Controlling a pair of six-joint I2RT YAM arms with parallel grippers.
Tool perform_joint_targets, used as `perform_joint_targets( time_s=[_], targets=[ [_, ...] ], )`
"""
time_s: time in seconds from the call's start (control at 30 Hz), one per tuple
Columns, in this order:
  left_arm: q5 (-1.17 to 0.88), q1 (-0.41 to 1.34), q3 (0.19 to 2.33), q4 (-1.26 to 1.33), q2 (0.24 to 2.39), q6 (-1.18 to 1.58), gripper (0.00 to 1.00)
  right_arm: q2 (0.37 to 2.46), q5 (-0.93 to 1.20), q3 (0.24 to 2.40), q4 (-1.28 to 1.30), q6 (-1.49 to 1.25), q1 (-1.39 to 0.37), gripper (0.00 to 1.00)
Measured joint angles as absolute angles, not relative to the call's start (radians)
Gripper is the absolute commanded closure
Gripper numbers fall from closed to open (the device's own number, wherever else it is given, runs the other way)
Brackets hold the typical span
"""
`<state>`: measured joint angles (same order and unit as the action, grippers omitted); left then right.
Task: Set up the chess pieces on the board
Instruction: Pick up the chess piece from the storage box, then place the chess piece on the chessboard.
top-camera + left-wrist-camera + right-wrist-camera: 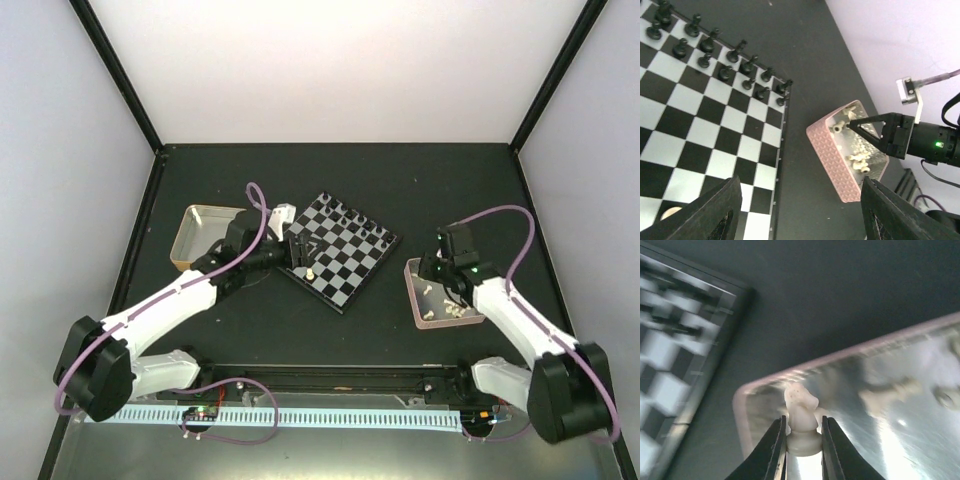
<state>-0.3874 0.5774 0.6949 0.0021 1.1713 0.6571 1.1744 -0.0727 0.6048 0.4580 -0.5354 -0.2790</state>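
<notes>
The board (338, 250) lies skewed at the table's middle, with black chess pieces (725, 55) in two rows along its far right edge. One cream piece (311, 271) stands near the middle of its near left edge. My left gripper (298, 252) hovers open over the board's left corner; its dark fingers (700, 215) frame the view with nothing between them. My right gripper (802, 440) is shut on the base of a white knight (801, 415), which stands upright over a corner of the pink tray (755, 390). Several more cream pieces (860, 162) lie in the tray.
A yellow-rimmed metal tin (200, 235) sits left of the board, behind my left arm. The pink tray (414, 300) lies right of the board with a strip of dark table between them. Black frame posts and pale walls close in the table.
</notes>
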Motion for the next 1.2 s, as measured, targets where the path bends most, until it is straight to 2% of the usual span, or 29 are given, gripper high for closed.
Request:
perform_joint_targets(
  time_s=[0.23,0.43,0.53,0.67,0.83,0.9,1.2],
  targets=[
    [-0.51,0.578,0.836,-0.073,1.173,0.636,0.31,0.918,0.241,0.572,0.284,-0.466,-0.287,0.89],
    [-0.679,0.588,0.966,-0.11,1.222,0.64,0.31,0.791,0.545,0.518,0.107,-0.45,-0.355,0.88],
    [-0.758,0.607,1.005,-0.129,1.268,0.654,0.32,0.762,0.619,0.516,0.057,-0.437,-0.414,0.88],
    [-0.833,0.64,1.034,-0.15,1.329,0.667,0.38,0.772,0.637,0.54,0.054,-0.385,-0.51,0.88],
    [-0.87,0.663,1.052,-0.191,1.359,0.67,0.54,0.819,0.591,0.59,0.087,-0.323,-0.599,0.88],
    [-0.876,0.664,1.06,-0.208,1.367,0.669,0.6,0.83,0.572,0.598,0.094,-0.31,-0.617,0.88],
    [-0.911,0.679,1.063,-0.247,1.388,0.656,0.75,0.862,0.517,0.609,0.106,-0.287,-0.635,0.88]
  ],
)
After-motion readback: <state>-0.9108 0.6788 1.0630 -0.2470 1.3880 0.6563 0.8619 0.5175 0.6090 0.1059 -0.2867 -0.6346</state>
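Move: The chess piece, already pinched in the right gripper, is some 28 cm to the left gripper's right, about level with it fore and aft, and 12 cm lower. Beneath the left gripper, the board's middle is about 7 cm right, 2 cm ahead and 20 cm down, the white piece on it 2 cm right, 3 cm back and 18 cm down. From the right gripper, the storage box's middle is about 4 cm right, 5 cm back and 7 cm down. Keep the chess piece pinched and swing the right gripper left about 18 cm and up nearly as far, drawing back some, while turning it counter-clockwise and tipping its fingers up to face the left gripper. Bring the left gripper up, then slightly down, going right and back to meet it, turning clockwise about 30 degrees, and half close its fingers around the piece. ##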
